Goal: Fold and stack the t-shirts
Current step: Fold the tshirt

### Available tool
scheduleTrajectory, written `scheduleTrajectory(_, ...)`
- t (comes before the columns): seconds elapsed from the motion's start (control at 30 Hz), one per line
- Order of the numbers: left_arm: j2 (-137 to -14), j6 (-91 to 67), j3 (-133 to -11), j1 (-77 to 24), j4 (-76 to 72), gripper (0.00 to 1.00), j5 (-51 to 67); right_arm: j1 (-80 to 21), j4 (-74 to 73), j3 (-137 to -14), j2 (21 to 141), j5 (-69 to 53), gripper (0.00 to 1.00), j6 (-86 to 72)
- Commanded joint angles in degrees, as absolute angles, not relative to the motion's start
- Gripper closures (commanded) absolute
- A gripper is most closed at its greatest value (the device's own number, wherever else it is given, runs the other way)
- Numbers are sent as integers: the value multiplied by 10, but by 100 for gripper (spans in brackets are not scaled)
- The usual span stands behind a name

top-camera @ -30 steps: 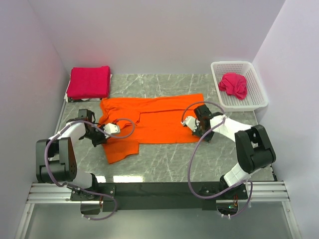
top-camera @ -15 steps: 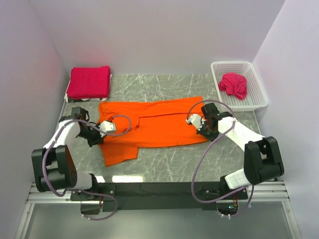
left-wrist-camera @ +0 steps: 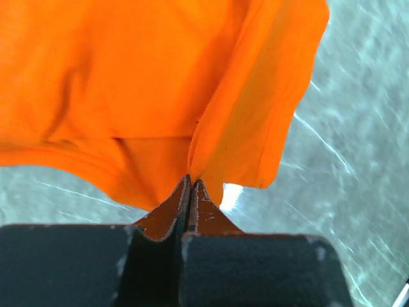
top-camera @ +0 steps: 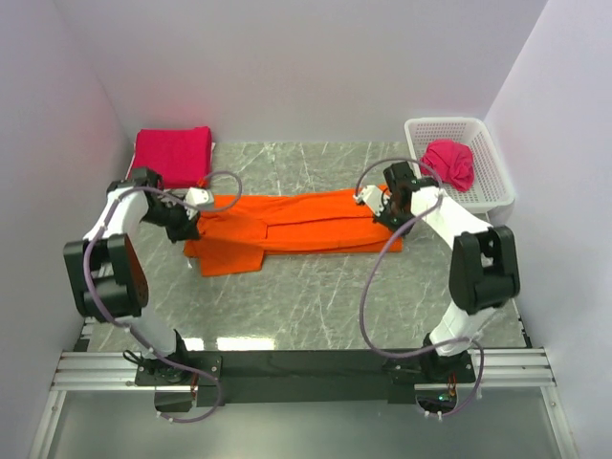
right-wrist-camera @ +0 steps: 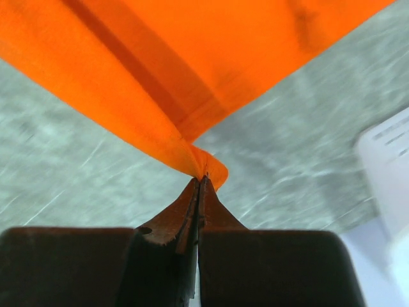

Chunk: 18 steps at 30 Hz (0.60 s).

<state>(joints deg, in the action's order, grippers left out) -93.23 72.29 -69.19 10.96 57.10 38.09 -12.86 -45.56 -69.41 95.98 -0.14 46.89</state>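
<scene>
The bright orange t-shirt (top-camera: pixel 287 228) lies across the middle of the table as a long band, its near half doubled over. My left gripper (top-camera: pixel 191 220) is shut on its left edge; in the left wrist view the fingertips (left-wrist-camera: pixel 192 183) pinch a fold of the orange cloth (left-wrist-camera: pixel 147 83) just above the table. At the shirt's right end my right gripper (top-camera: pixel 384 212) is shut on a corner, and its tips (right-wrist-camera: pixel 203 179) clamp a twisted bit of the orange hem (right-wrist-camera: pixel 192 57). A folded crimson-pink t-shirt (top-camera: pixel 172 158) rests at the back left. Another crimson-pink t-shirt (top-camera: pixel 449 163) lies crumpled in the basket.
The white lattice basket (top-camera: pixel 499 186) stands at the back right, close to my right arm; its corner (right-wrist-camera: pixel 386 147) shows in the right wrist view. Walls close in the table on three sides. Grey marble surface (top-camera: pixel 325 306) lies between the shirt and the arm bases.
Both grippers moved toward the back of the table, carrying the orange shirt's near edge with them. The shirt went from a wide spread to a narrower doubled band.
</scene>
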Motion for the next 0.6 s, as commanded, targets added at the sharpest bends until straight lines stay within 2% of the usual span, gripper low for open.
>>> scheduleTrajectory(0.0, -974, 687, -766, 112, 580, 99, 424, -116, -475, -773, 1004, 2, 100, 486)
scheduleTrajectory(0.33, -1110, 629, -852, 112, 543, 97, 413, -107, -468, -880, 1151, 28, 99, 488)
scheduleTrajectory(0.37, -1120, 625, -849, 111, 535, 93, 410, -106, -467, -885, 1157, 32, 94, 483)
scheduleTrajectory(0.43, -1123, 611, -838, 110, 512, 82, 399, -107, -457, -902, 1171, 40, 77, 467)
scheduleTrajectory(0.47, -1122, 597, -835, 110, 506, 68, 397, -107, -456, -906, 1173, 43, 72, 461)
scheduleTrajectory(0.53, -1106, 580, -828, 114, 491, 56, 399, -107, -437, -910, 1164, 54, 58, 441)
scheduleTrajectory(0.57, -1095, 580, -825, 114, 490, 53, 402, -107, -437, -910, 1157, 54, 52, 435)
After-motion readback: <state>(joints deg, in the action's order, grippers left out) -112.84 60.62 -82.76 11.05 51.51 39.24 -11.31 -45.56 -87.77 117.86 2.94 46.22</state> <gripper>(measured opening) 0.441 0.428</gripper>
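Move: Each closed hand already holds one end of the orange t-shirt's lifted near edge. The left hand's laying spot on the shirt is about 7 cm ahead, 1 cm left and 6 below; the orange sleeve lies some 4 cm back and 8 right of that hand, the pink stack about 19 ahead and 4 left. The right hand's spot is roughly 8 cm straight ahead and 5 below, the white basket about 16 ahead and 15 right. Forward, then down, both arms carry the gripped ends of the orange edge about 7 cm outward over the shirt together, staying nearly level at first and then sinking some 4.5 cm onto the folded cloth. As they settle, the fingers open to a little under half and let go, the left hand turning roughly 10 degrees counter-clockwise and tipping a little. ##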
